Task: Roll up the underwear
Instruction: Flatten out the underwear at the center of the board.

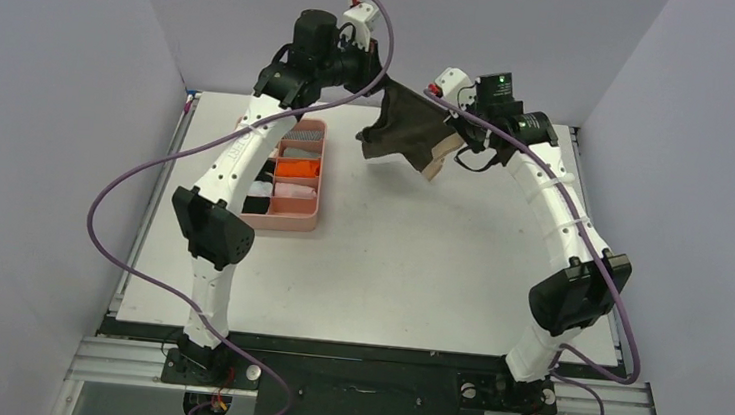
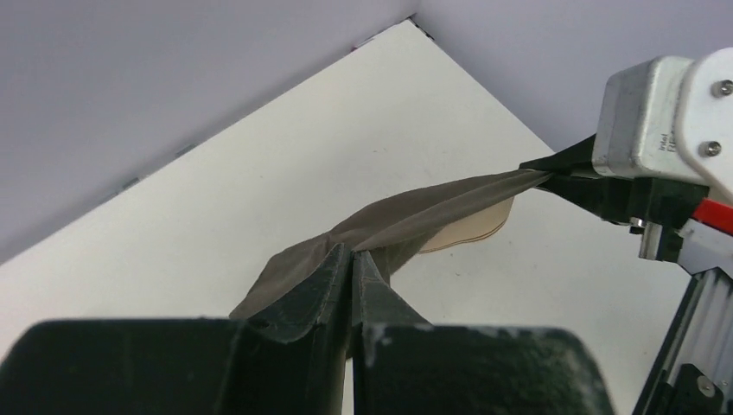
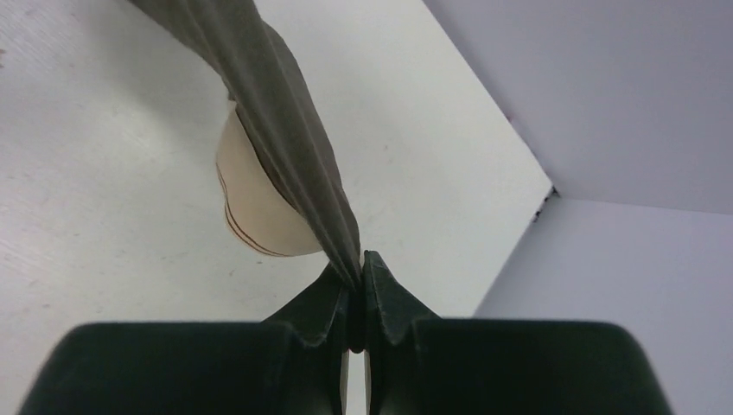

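Note:
The underwear (image 1: 403, 127), dark grey-brown with a beige-tan waistband, hangs in the air above the far part of the table, stretched between both grippers. My left gripper (image 1: 385, 81) is shut on its left corner; in the left wrist view the cloth (image 2: 406, 220) runs from the left gripper's (image 2: 353, 252) closed jaws across to the right gripper. My right gripper (image 1: 449, 117) is shut on the other corner. From the right gripper's (image 3: 356, 264) jaws the cloth (image 3: 277, 130) stretches up and left, and the tan waistband (image 3: 255, 207) droops beside it.
A pink tray (image 1: 308, 224) with several small rolled cloths stands at the far left of the white table (image 1: 388, 270), partly under my left arm. Grey walls close in the back and both sides.

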Controlling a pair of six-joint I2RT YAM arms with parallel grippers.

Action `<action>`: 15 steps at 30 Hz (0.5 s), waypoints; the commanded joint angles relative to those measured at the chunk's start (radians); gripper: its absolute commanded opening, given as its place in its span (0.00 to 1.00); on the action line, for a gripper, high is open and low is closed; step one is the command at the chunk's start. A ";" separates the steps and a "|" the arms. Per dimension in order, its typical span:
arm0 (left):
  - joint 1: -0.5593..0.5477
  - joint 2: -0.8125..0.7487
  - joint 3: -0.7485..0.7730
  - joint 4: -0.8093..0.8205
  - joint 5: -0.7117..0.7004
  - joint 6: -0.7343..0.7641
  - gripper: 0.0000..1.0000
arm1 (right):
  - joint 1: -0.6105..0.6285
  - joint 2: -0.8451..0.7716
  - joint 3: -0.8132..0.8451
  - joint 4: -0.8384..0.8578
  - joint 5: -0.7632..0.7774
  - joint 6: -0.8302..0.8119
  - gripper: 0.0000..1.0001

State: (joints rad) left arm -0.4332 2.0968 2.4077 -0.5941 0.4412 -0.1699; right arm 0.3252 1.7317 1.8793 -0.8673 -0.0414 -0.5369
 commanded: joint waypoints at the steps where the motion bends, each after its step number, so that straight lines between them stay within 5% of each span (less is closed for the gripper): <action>1: 0.032 -0.031 -0.040 0.100 -0.124 0.109 0.00 | -0.002 -0.015 0.032 -0.056 0.243 -0.123 0.00; 15: -0.004 -0.381 -0.477 0.118 -0.106 0.198 0.00 | 0.091 -0.292 -0.180 -0.189 0.071 -0.140 0.00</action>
State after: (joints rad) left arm -0.4469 1.9137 1.9629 -0.5175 0.4187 -0.0525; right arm 0.4149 1.5848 1.6993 -0.9173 0.0212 -0.6655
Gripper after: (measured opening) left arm 0.006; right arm 0.021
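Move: Both grippers already hold the underwear up off the board, one top corner each. From the left gripper the board's centre lies about 17 cm back, level sideways and some 35 cm down; the underwear's middle hangs 3 cm back, 6 cm right and 14 cm lower; the pink tray is about 8 cm back, 23 cm left and 33 cm down. From the right gripper that centre is roughly 13 cm back, 16 cm left and 26 cm below. Lower the left gripper about 8 cm with the underwear's corner still pinched, drawing it back towards the board's centre in the second half. Let the right gripper hover briefly, then pull it back about 5 cm, sinking slightly and turning its wrist some 10 degrees. Keep both sets of fingers shut and the edge stretched between them. ##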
